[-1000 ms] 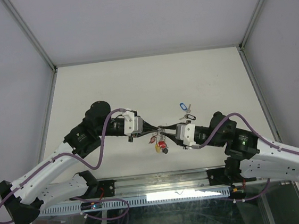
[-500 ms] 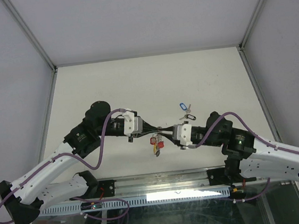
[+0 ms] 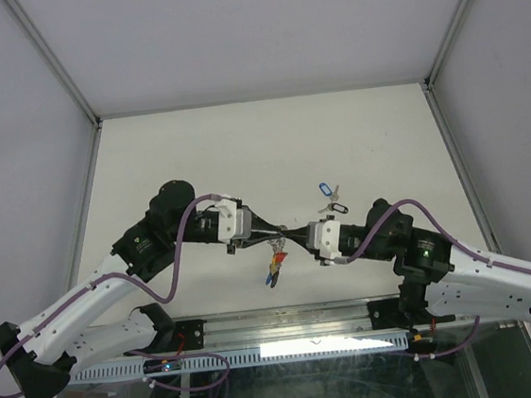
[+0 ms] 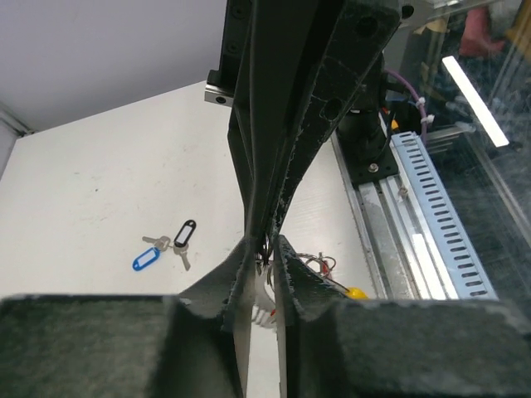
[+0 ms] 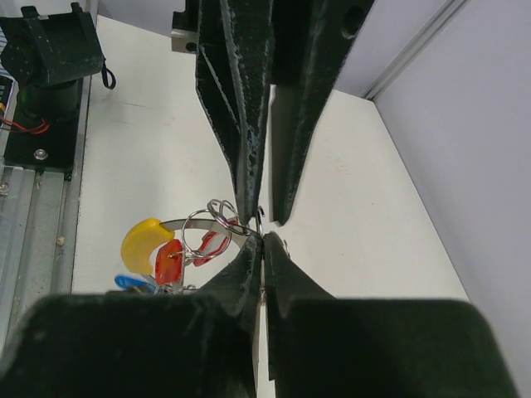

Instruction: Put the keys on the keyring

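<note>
My two grippers meet tip to tip above the table's near middle. The left gripper is opening and the right gripper is shut on the thin silvery keyring, seen edge-on between them. A bunch of keys hangs from it on small rings, with a yellow tag, red tags and a blue tag. Two loose keys lie on the table, one with a blue tag and one with a black tag.
The white table is bounded by grey walls with metal frame posts. A metal rail and slotted cable duct run along the near edge beside the arm bases.
The right gripper has closed onto the keyring and shifted slightly left. The hanging bunch of keys has swung down and to the left. The left gripper has started to open.
</note>
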`<state>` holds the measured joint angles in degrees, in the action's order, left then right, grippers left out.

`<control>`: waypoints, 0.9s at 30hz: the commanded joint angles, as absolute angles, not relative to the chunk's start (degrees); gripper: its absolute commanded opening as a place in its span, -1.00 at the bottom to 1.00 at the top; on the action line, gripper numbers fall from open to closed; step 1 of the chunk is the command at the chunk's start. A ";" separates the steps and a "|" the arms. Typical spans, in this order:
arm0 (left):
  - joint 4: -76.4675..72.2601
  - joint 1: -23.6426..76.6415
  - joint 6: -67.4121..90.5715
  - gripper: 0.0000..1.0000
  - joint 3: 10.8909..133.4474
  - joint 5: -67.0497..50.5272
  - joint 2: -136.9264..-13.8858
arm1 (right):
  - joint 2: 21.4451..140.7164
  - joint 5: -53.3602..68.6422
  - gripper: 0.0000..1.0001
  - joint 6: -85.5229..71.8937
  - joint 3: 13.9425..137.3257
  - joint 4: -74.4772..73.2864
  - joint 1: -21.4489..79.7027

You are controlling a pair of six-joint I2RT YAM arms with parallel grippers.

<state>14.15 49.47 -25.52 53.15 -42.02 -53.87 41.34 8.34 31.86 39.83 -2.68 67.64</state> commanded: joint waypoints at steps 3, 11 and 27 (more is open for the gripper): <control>7.24 49.39 -23.25 -0.30 53.40 -41.02 -49.75 | 38.18 5.58 -1.00 34.76 39.52 -2.39 67.85; 4.13 49.41 -18.57 -0.22 50.59 -35.47 -47.04 | 35.80 3.66 -1.00 43.12 39.16 -4.68 67.86; -5.07 49.42 -5.63 0.01 50.01 -26.21 -52.98 | 33.75 -4.55 -1.00 38.00 44.81 -16.91 67.91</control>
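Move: Both hands have their closed fingertips on the ring end of the keyring. From the right hand, its dangling bundle centres about 3 cm back, 1 cm left and 5 cm below; from the left hand, also about 3 cm back, level sideways and 5 cm below. The loose keys lie on the table roughly 10 cm ahead of the right hand, 15 cm right and 20 cm below. Left lets go, rises 4 cm, then forward; right draws the still-pinched keyring 4 cm right and slightly down. ##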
